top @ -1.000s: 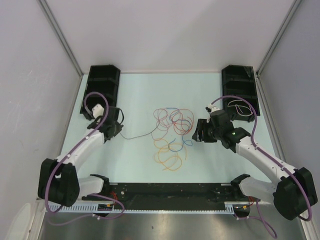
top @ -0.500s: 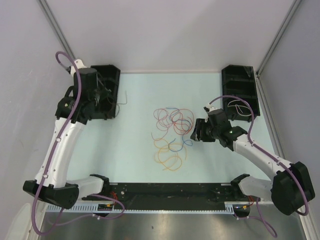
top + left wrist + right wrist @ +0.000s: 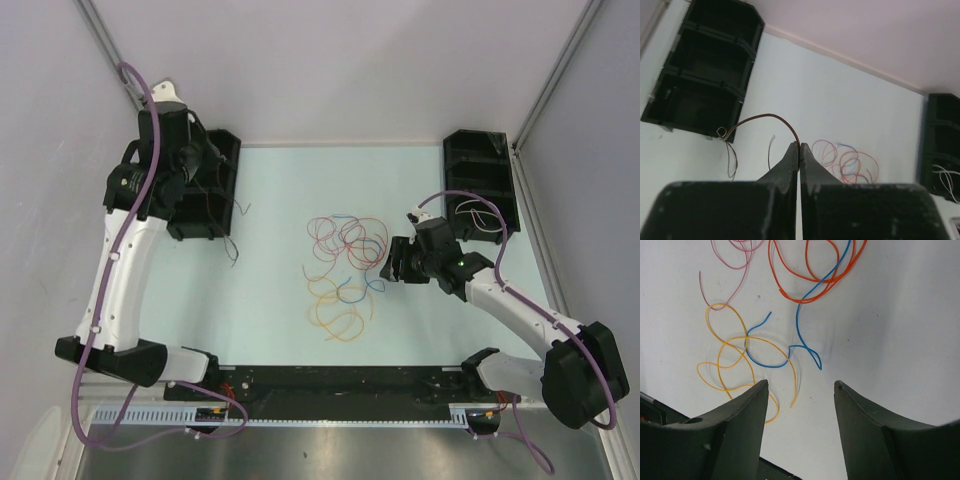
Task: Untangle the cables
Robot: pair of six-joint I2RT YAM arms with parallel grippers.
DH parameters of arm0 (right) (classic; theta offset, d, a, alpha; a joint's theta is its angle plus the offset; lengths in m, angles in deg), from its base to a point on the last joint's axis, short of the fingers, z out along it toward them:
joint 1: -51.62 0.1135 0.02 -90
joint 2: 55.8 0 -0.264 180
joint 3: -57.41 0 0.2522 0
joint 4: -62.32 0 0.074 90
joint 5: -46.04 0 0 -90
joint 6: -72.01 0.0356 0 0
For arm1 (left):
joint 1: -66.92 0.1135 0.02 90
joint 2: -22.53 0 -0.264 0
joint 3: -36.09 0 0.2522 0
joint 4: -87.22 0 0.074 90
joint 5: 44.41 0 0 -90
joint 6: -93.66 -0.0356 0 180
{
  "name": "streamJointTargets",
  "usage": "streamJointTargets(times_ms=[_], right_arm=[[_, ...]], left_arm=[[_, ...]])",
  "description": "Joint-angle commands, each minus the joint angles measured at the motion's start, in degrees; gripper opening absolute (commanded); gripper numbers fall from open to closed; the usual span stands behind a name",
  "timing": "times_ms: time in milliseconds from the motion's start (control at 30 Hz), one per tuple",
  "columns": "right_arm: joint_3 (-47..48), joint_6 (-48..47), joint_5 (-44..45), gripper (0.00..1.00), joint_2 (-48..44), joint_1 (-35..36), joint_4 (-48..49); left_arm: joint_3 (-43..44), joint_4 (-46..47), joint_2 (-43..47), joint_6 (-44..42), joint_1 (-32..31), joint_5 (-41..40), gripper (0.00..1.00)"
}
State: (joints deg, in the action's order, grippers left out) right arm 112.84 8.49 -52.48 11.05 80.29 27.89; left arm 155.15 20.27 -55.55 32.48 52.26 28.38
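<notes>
A loose tangle of cables (image 3: 345,250) in red, orange, blue and yellow lies mid-table. My left gripper (image 3: 212,178) is raised over the left bin, shut on one thin dark brown-purple cable (image 3: 232,245) that dangles free of the tangle. In the left wrist view its tips (image 3: 799,148) pinch that cable (image 3: 765,115), which arcs over to the bin's corner. My right gripper (image 3: 392,262) hovers open just right of the tangle. Between and beyond its jaws (image 3: 801,384) lie the yellow cable (image 3: 735,360), blue cable (image 3: 775,363) and orange cable (image 3: 805,296).
Black sectioned bins stand at the back left (image 3: 222,148) and back right (image 3: 478,165); the right one holds white wires (image 3: 480,220). Grey walls close in both sides. The arms' black base rail (image 3: 330,385) runs along the near edge.
My left arm rose from the table and swung back-left over the left bin, pulling the dark cable clear of the tangle. The right arm barely moved.
</notes>
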Motion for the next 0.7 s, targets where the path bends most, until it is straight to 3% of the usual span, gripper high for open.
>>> streamJointTargets(times_ms=[0, 233, 667], right_arm=[[0.0, -0.4, -0.3, 0.59, -0.5, 0.1, 1.2], [0.0, -1.1, -0.3, 0.59, -0.7, -0.2, 0.9], [0.0, -1.1, -0.5, 0.59, -1.2, -0.3, 0.5]], left_arm=[[1.5, 2.4, -1.7, -1.2, 0.2, 12.8, 0.00], [2.1, 3.4, -2.7, 0.7, -5.4, 14.6, 0.00], [14.1, 1.2, -9.4, -1.6, -3.1, 4.0, 0.00]])
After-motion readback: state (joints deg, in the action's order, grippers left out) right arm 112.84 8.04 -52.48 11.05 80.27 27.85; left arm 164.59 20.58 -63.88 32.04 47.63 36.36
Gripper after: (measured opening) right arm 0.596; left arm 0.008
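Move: My left hand holds the dark cable high up, its ends dangling. The front compartment of the left black bin lies about 10 cm to the left, 6 cm ahead and nearly 40 cm below. The red and pink tangle is some 26 cm to the right and 2 cm back, the yellow cable about 23 cm right and 17 cm back. From my right hand that compartment is roughly 45 cm left and 17 cm ahead. Still pinching the dark cable in shut fingers, my left hand swings it about 7.5 cm to the right, away from the left bin and out over the bare table, turning some 15 degrees clockwise and sinking slightly. Then I lift it about 3 cm and ease forward 2 cm, drifting a little back left. ##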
